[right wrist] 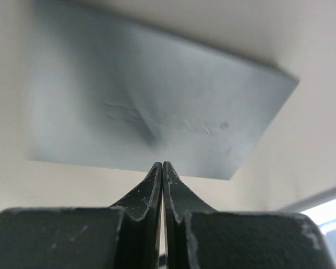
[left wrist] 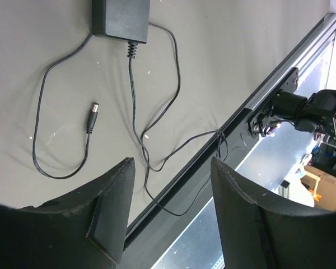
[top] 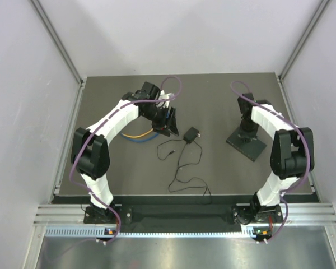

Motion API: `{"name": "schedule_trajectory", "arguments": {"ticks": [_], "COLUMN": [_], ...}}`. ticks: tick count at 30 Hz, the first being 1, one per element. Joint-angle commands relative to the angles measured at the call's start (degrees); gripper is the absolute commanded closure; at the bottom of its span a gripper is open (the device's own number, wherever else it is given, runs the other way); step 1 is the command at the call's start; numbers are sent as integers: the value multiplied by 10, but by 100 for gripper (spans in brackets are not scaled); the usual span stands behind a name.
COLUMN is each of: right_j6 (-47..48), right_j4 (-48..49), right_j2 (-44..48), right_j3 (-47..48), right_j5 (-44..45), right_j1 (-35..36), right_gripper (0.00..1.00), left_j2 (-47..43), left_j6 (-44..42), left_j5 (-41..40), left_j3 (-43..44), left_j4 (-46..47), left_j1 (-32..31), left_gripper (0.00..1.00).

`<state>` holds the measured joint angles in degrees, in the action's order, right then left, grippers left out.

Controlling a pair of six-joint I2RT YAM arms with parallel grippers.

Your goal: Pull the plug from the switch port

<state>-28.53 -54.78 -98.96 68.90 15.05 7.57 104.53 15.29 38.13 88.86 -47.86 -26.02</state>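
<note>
The switch, a flat black rectangular box (top: pixel 247 145), lies at the right of the table; in the right wrist view it (right wrist: pixel 157 95) fills the upper frame, with no cable seen in it. My right gripper (top: pixel 245 134) (right wrist: pixel 162 163) is shut and empty, its tips at or just above the box's top. A small black adapter (top: pixel 190 134) (left wrist: pixel 120 19) lies mid-table, its thin wire looping toward the front edge. The wire's barrel plug (left wrist: pixel 92 117) lies loose on the mat. My left gripper (top: pixel 171 122) (left wrist: pixel 172 162) is open and empty, above the mat left of the adapter.
Yellow and blue cables (top: pixel 139 134) lie under my left arm. The thin black wire (top: pixel 185 179) trails over the mat toward the front rail (left wrist: pixel 269 92). Grey walls close in the table on three sides.
</note>
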Motion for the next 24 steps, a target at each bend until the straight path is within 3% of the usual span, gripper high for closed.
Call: {"name": "schedule_trajectory", "arguments": {"ticks": [1, 8, 16, 24], "right_j6": [7, -57, -100, -84], "right_j4": [-17, -22, -9, 50], "right_j2": [16, 112, 104, 20], "right_j3": [65, 16, -68, -67], "right_j5": [0, 12, 18, -10], "right_j1": [0, -64, -228, -238], "right_gripper": [100, 99, 95, 98], "left_j2": [-26, -39, -42, -40], "left_j6": [-21, -35, -47, -53], "left_j5": [9, -18, -26, -29], "left_j3": [11, 19, 25, 31], "left_j4": [-9, -16, -22, -27], "left_j1": [0, 1, 1, 2], "left_gripper": [39, 39, 38, 39]}}
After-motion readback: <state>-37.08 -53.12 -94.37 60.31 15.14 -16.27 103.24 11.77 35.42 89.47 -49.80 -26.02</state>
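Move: The dark flat switch lies almost directly under the right hand's shut fingers, its middle about 1 cm ahead, 1 cm left and 3 cm below. The power brick sits some 28 cm to that hand's left and 6 cm farther out, roughly 4 cm below it. From the idle left hand the switch is about 36 cm to the right, 3 cm back and 13 cm lower. The shut right hand hops about 5 cm up, some 10 cm right and back, down beside the switch. ##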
